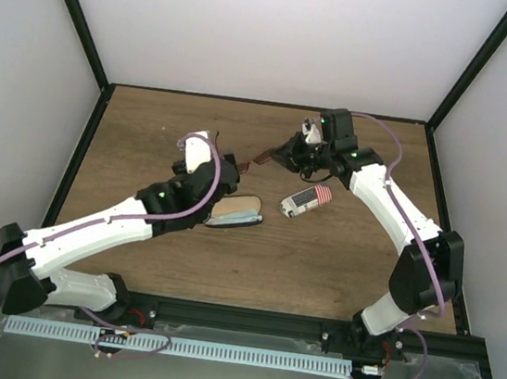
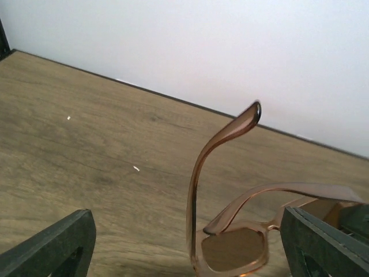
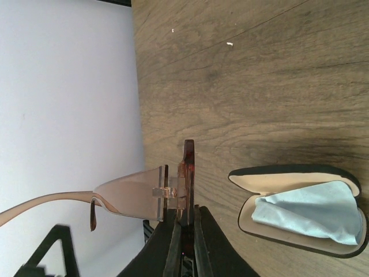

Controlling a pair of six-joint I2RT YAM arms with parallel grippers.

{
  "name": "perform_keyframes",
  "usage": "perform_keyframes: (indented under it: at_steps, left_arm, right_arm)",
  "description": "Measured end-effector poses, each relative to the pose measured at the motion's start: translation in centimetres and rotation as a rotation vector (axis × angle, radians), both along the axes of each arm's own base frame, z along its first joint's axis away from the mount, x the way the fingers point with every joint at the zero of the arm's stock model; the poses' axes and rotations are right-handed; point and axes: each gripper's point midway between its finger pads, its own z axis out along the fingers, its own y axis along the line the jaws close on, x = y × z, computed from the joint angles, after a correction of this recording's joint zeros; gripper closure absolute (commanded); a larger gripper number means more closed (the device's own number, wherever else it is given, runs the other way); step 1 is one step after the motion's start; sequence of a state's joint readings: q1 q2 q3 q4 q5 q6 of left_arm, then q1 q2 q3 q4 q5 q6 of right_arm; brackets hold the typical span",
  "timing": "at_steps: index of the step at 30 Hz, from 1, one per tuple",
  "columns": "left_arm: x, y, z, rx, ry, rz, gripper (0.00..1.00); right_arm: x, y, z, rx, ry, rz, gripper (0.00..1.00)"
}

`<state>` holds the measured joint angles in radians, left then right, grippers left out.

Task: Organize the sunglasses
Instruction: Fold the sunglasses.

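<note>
The sunglasses (image 1: 262, 160) have a translucent amber-brown frame and brown lenses, and hang above the table's middle back. My right gripper (image 1: 285, 157) is shut on their front frame, which stands edge-on between the pads (image 3: 187, 173) in the right wrist view. One temple arm sticks out to the left there. My left gripper (image 1: 228, 169) is open around the other end. In the left wrist view a lens (image 2: 233, 249) and both temple arms lie between the wide-apart fingers (image 2: 55, 248), which do not touch them.
An open tan-lined case (image 1: 236, 215) holding a light blue cloth (image 3: 305, 210) lies just under the left arm's wrist. A closed red-and-white striped case (image 1: 308, 201) lies to its right. White walls and a black frame enclose the table.
</note>
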<state>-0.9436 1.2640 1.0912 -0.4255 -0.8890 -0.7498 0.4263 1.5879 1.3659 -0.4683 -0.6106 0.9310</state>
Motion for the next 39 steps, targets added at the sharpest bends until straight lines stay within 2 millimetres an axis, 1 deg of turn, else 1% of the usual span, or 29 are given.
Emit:
perform_keyframes:
  at_steps: [2,4,6,8,9,10,12,15,16,19,21,23,25,29,31,34,39]
  left_arm:
    - [-0.7,0.5,0.8,-0.032,-0.007,0.002,0.28]
    - [-1.3,1.5,1.5,-0.064,-0.014,0.025,0.42]
    - [-1.9,2.7,2.9,-0.102,-0.036,0.051,0.59]
    - [-2.0,4.0,4.4,-0.129,-0.053,0.092,0.83]
    - [-1.9,4.5,5.2,-0.137,-0.057,0.115,0.93]
    - [-1.7,4.9,5.7,-0.150,-0.063,0.141,0.95]
    - [-1.4,5.0,5.6,-0.156,-0.056,0.165,0.96]
    - [-1.1,4.6,3.3,-0.117,0.001,0.176,0.96]
    - [-0.9,4.6,2.3,-0.101,0.026,0.184,0.96]
    - [-0.1,4.6,0.0,-0.066,0.084,0.207,0.96]
    - [0.4,4.9,-0.7,-0.056,0.104,0.223,0.96]
    - [1.0,5.7,-1.2,-0.058,0.121,0.245,0.96]
    - [1.5,6.8,-1.3,-0.065,0.128,0.274,0.96]
    - [2.7,9.0,-1.5,-0.074,0.147,0.320,0.96]
    - [3.2,9.5,-1.5,-0.079,0.151,0.321,0.96]
    - [3.9,9.1,-1.1,-0.085,0.154,0.294,0.96]
    - [6.3,6.5,0.0,-0.102,0.158,0.226,0.96]
  right_arm:
    - [0.3,-0.1,-0.3,-0.005,-0.001,-0.006,0.99]
    - [0.5,-0.3,-0.5,-0.011,0.000,-0.012,0.99]
    - [0.6,-0.4,-0.5,-0.012,-0.004,-0.013,0.99]
    - [0.7,-0.5,-0.4,-0.012,-0.008,-0.014,0.99]
    - [0.7,-0.5,-0.4,-0.012,-0.008,-0.014,0.99]
    - [0.7,-0.5,-0.4,-0.012,-0.008,-0.014,0.99]
    - [0.7,-0.4,-0.4,-0.011,-0.010,-0.013,0.99]
    - [0.7,-0.5,-0.4,-0.011,-0.010,-0.013,0.99]
    - [0.7,-0.4,-0.3,-0.010,-0.011,-0.013,0.99]
    - [0.7,-0.3,0.1,0.000,-0.017,-0.005,0.99]
    - [0.6,-0.2,0.5,0.008,-0.023,0.003,0.99]
    - [0.4,-0.2,0.8,0.011,-0.029,0.011,0.99]
    - [0.2,-0.2,1.2,0.015,-0.041,0.017,0.99]
    - [-0.9,-0.4,2.0,0.032,-0.061,0.037,0.99]
    - [-1.5,-0.5,2.2,0.036,-0.068,0.048,0.99]
    - [-1.7,-0.5,2.5,0.037,-0.085,0.064,0.99]
    - [-2.0,-0.4,2.5,0.034,-0.096,0.086,0.99]
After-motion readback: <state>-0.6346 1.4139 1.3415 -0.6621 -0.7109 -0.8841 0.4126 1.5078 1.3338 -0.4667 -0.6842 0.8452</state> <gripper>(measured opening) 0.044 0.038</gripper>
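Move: Just to the right of the wide-open left hand's point stands the sunglasses' unfolded left temple, about 5 cm ahead, 2 cm right and 2 cm lower. From this hand the sunglasses' middle is some 3 cm ahead, 8 cm right and 4 cm lower; the open case lies 3 cm ahead and 5 cm right, roughly 26 cm below. That temple is about 12 cm left of the right hand, neither ahead nor back and about level with it. Circling around the outside of the upright-held sunglasses' left temple, the left hand backs off slightly, going up and left about 5 cm each while its fingers shut empty. It then sinks some 7 cm, swings farther left and forward, turning counter-clockwise, and finally comes back right about 3 cm while still reaching forward. The right hand keeps its pinch on the other side of the sunglasses, easing up and back. ##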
